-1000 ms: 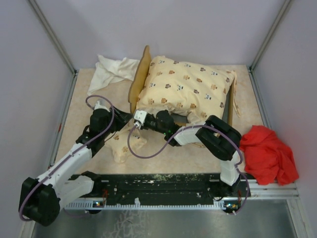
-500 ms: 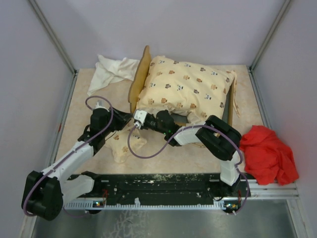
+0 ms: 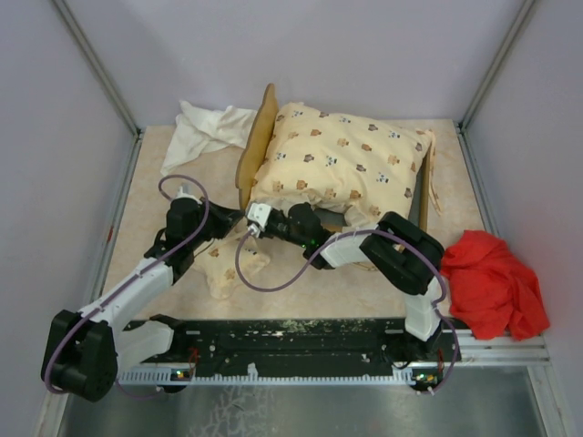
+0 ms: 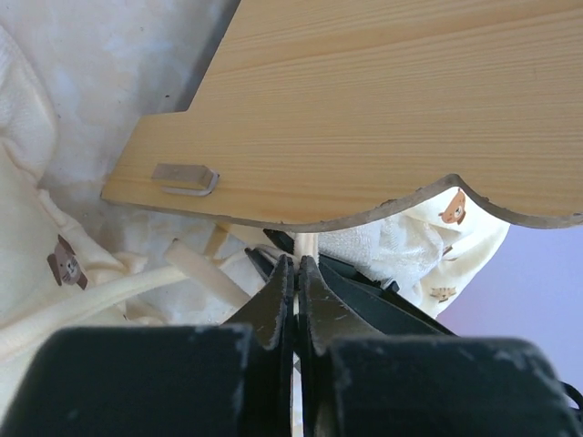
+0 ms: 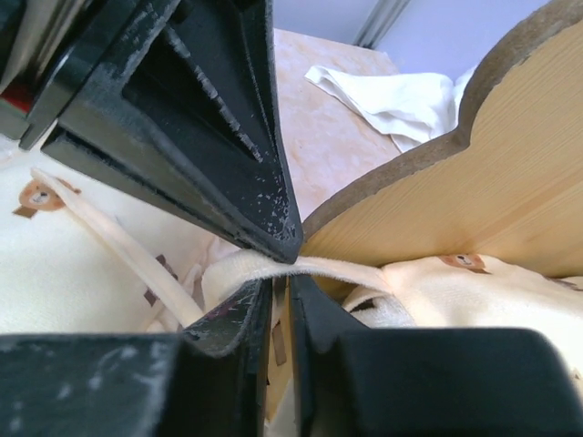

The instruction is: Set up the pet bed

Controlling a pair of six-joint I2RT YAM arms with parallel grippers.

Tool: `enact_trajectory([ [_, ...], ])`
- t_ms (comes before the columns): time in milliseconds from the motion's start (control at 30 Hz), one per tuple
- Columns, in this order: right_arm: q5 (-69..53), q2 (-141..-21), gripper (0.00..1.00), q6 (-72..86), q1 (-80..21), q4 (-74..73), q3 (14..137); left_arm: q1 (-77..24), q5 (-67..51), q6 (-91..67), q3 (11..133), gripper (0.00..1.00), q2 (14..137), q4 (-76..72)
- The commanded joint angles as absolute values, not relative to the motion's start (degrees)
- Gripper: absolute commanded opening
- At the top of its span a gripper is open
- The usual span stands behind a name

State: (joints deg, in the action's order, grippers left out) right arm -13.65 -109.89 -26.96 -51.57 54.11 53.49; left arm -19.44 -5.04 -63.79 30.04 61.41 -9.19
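Observation:
The pet bed's wooden frame with its wavy headboard (image 3: 258,137) stands at the back middle. The cream animal-print cushion (image 3: 346,159) lies on it. The small matching pillow (image 3: 228,266) lies on the table in front of the headboard. My left gripper (image 3: 234,228) and right gripper (image 3: 256,221) meet tip to tip by the headboard's near end. In the left wrist view, the left gripper (image 4: 298,262) is shut on a thin cream tie strap (image 4: 305,244) under the headboard (image 4: 364,109). In the right wrist view, the right gripper (image 5: 281,284) is slightly open around the same cream strap (image 5: 342,269).
A plain white cloth (image 3: 202,129) lies at the back left, next to the headboard. A red cloth (image 3: 492,282) lies at the front right. Grey walls close in the table on three sides. A purple cable loops over the pillow.
Almost nothing. The left arm's base end has shifted slightly; the left gripper has shut and the right has opened slightly, both still at the same spot by the headboard.

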Motion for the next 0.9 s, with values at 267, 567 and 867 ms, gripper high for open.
enact_trajectory([
  [267, -19.25, -102.81, 0.39, -42.35, -53.07, 53.88, 44.25, -18.98, -6.22, -60.16, 33.69, 0.00, 61.43, -8.08],
  [567, -14.88, -108.14, 0.40, -57.80, -58.02, 45.42, 51.49, -18.98, -6.65, -59.88, 34.32, 0.00, 62.00, -8.12],
  [867, -14.48, -112.93, 0.41, -59.91, -58.36, 43.40, 57.52, -18.98, -7.06, -59.55, 34.95, 0.00, 63.01, -7.99],
])
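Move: The free tail of the cream tie is what I want with my right hand: about 4 cm back, 4 cm to its left and 4 cm below. From that hand the headboard's near edge is roughly 3 cm ahead, level sideways and slightly lower; the duvet's near corner is 3 cm ahead, 8 cm right; the pillow is 12 cm back, 3 cm left, well below. From my left hand the tail lies 4 cm back, 2 cm left, 5 cm down. I open my right fingers part-way and let go of the tie now that my left hand has it, backing off and down, first drifting right. Then I swing left and a little forward, about 5 cm out and 4 cm down in all, turning some 30 degrees so the fingers dip and bring the tie's tail between them, still open. My left fingers stay shut on the tie, rising barely a centimetre. ##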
